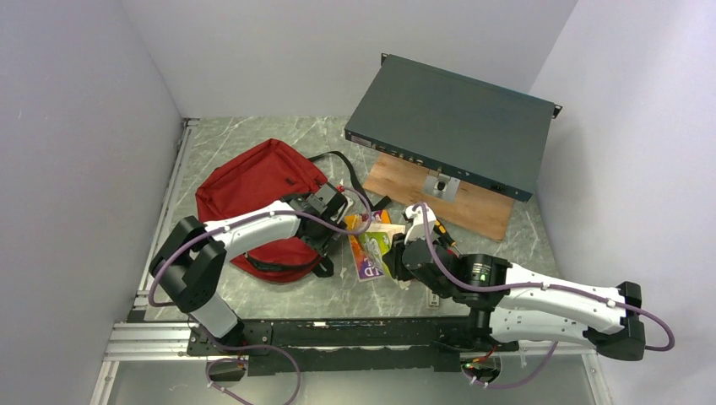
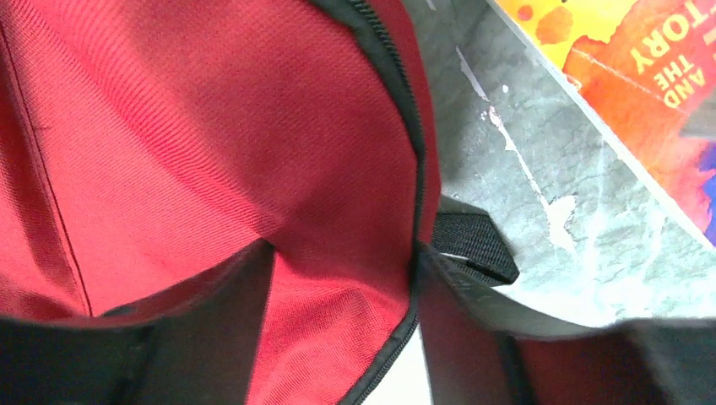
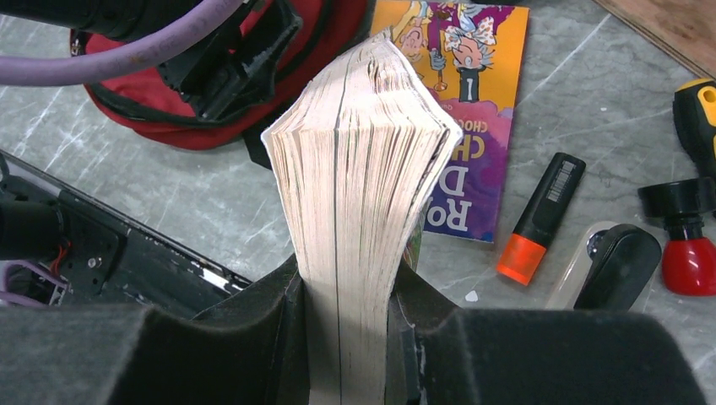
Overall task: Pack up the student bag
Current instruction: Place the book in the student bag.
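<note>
The student bag, dark red with black zips and straps, lies at the left of the table. My left gripper is at its right edge. In the left wrist view the jaws stand apart, open, with a fold of red fabric and the zip edge between them. My right gripper is shut on a thick paperback, held on edge, pages toward the camera, just right of the bag. A second, purple and orange book lies flat on the table beneath it.
An orange highlighter, a black stapler-like thing, a yellow-black tool and a red-black item lie right of the books. A flat teal metal box rests over a wooden board at the back right. Walls close three sides.
</note>
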Tool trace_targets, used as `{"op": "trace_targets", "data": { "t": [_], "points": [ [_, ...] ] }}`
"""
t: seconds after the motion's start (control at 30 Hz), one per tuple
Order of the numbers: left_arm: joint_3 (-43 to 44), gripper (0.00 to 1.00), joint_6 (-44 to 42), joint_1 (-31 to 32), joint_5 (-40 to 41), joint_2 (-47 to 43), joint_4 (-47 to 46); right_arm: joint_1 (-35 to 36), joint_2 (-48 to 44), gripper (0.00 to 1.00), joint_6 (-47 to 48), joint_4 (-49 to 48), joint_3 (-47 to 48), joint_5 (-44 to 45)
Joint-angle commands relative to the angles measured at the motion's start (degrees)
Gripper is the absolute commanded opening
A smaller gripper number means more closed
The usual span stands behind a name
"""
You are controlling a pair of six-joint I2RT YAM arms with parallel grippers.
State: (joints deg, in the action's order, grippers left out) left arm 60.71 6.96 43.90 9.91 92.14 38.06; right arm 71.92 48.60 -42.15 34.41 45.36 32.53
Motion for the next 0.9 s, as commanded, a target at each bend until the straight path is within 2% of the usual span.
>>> {"op": "trace_targets", "data": {
  "t": [0.0,0.13,0.2,0.33,0.43,0.53,0.7,0.87],
  "points": [
    [0.21,0.54,-0.84,-0.15,1.20,-1.20,-0.75,-0.11,1.07,0.00,-3.26,-2.08,4.21,3.44],
    [-0.79,0.22,-1.77,-0.56,2.80,-7.02,-1.38,-0.11,3.16,0.00,-7.73,-0.13,5.70,3.36],
    [-1.55,0.11,-1.94,-0.58,2.94,-9.84,-1.92,-0.11,3.99,0.00,-8.36,-1.23,5.99,1.65],
    [-3.29,0.08,-3.04,-0.65,3.65,-15.13,-2.82,-0.11,5.87,0.00,-9.31,-3.12,6.87,-1.21],
    [-3.82,0.01,-3.39,-0.69,5.04,-17.98,-2.84,-0.11,6.77,0.00,-9.16,-4.12,7.48,-3.02],
    [-4.82,0.04,-4.29,-0.85,3.29,-20.31,-3.90,-0.11,7.50,0.00,-8.92,-4.66,8.32,-4.53],
    [-5.35,0.08,-5.20,-1.93,-4.82,-22.03,-5.04,-0.12,7.91,0.00,-9.60,-6.27,8.87,-7.25],
    [-5.94,0.07,-5.43,-6.00,-19.83,-21.93,-6.29,-0.14,8.00,0.00,-10.36,-8.52,9.40,-9.55]
  ]
}}
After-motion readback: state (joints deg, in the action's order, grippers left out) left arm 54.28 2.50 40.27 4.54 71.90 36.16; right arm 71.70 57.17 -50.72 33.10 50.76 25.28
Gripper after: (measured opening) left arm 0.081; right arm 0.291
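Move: The left hand's open fingers straddle the cloth beside the zip of the student bag's mouth, right at the fingertips; the strap loop lies some 3 cm to this hand's right and 4 cm back, the purple book about 13 cm right and 2 cm farther out. The right hand holds the green book; from it the bag's mouth lies about 17 cm left, 7 cm ahead and 12 cm lower, the purple book 4 cm left and 8 cm ahead, the highlighter 7 cm right and 4 cm ahead. The left fingers close from well open to nearly shut, pinching the red cloth beside the zip, then lift it about 7 cm straight up and slightly left, the wrist tilting some 15 degrees so the fingertips swing forward and right. Meanwhile the right hand keeps its grip on the green book and carries it about 4 cm left and a little back at nearly the same height, towards the bag's mouth, fingertips tipping down some 10 degrees. ##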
